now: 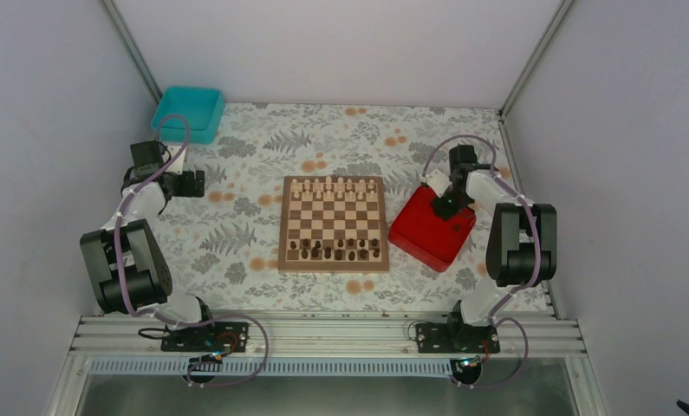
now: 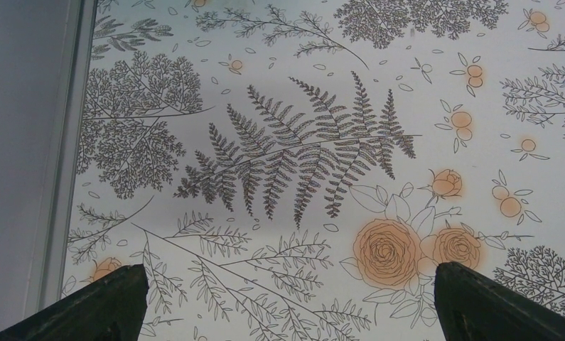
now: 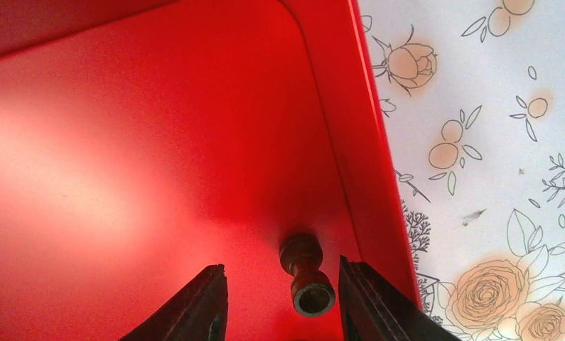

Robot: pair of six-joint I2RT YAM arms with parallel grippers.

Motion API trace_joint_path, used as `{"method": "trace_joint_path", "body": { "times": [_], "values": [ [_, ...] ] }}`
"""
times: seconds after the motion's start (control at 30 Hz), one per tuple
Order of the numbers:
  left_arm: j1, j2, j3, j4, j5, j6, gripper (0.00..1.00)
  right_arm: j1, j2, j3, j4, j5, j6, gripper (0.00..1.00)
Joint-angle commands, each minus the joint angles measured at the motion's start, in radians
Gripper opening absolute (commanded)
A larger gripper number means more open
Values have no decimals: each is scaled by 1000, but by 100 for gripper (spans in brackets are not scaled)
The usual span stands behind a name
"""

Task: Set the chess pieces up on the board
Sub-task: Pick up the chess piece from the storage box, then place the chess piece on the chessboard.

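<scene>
The wooden board (image 1: pixel 333 224) lies mid-table. Several dark chess pieces (image 1: pixel 334 250) stand in its two near rows, pale ones in the far rows. My right gripper (image 1: pixel 445 205) hangs over the red tray (image 1: pixel 432 229), right of the board. In the right wrist view it (image 3: pixel 282 302) is open, its fingers either side of one dark piece (image 3: pixel 306 273) that stands upright on the tray floor near the right wall. No finger touches it. My left gripper (image 1: pixel 174 165) is far left of the board, open and empty above the tablecloth (image 2: pixel 286 302).
A teal bin (image 1: pixel 187 113) stands at the far left corner. The red tray's rim (image 3: pixel 350 114) runs just right of the standing piece. Grey walls close in the table on three sides. The left wrist view shows a wall edge (image 2: pixel 62 142) at its left.
</scene>
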Motion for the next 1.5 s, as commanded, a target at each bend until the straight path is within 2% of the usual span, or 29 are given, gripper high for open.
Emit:
{"method": "trace_joint_path", "body": {
  "times": [0.0, 0.3, 0.47, 0.7, 0.9, 1.07, 1.2, 1.47],
  "values": [
    [9, -16, -4, 10, 14, -2, 100, -6, 6, -21, 42, 23, 9, 43],
    [9, -15, -3, 7, 22, -4, 100, -6, 2, -37, 45, 18, 6, 42],
    [9, -13, -3, 7, 24, -4, 100, -6, 15, -59, 45, 15, 6, 28],
    [9, -12, -1, 5, 28, -4, 100, -6, 19, -51, 31, 10, 9, 15],
    [10, -13, -1, 5, 26, -4, 100, 30, -39, 9, -62, -13, 20, 6],
    [9, -11, 0, 6, 26, -4, 100, 155, -122, 118, -190, -23, 44, 5],
    [11, -16, -2, 6, 25, -4, 100, 322, -143, 256, -295, -35, 72, 5],
    [11, -18, -1, 7, 21, -4, 100, 606, -41, 510, -415, -117, 76, 6]
  ]
}}
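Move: The black chess piece to pick stands almost straight under the right gripper's half-open fingers, about 1 cm to the right and some 2 cm below. A second black piece lies about 5 cm back and 3 cm right of the hand, and the red storage box's middle about 5 cm back and 4 cm left. The chessboard's middle is some 32 cm left and 3 cm back. From the left hand, the target piece is roughly 72 cm right, 7 cm back and 8 cm below. Ease the right gripper down about 1.5 cm, drawing it slightly back, and shut the fingers from half open to pinch the black piece. Then lift the held piece some 16 cm out of the storage box while swinging it about 19 cm left towards the chessboard, turning the wrist roughly 25 degrees counter-clockwise and tilting the fingertips a little forward. ##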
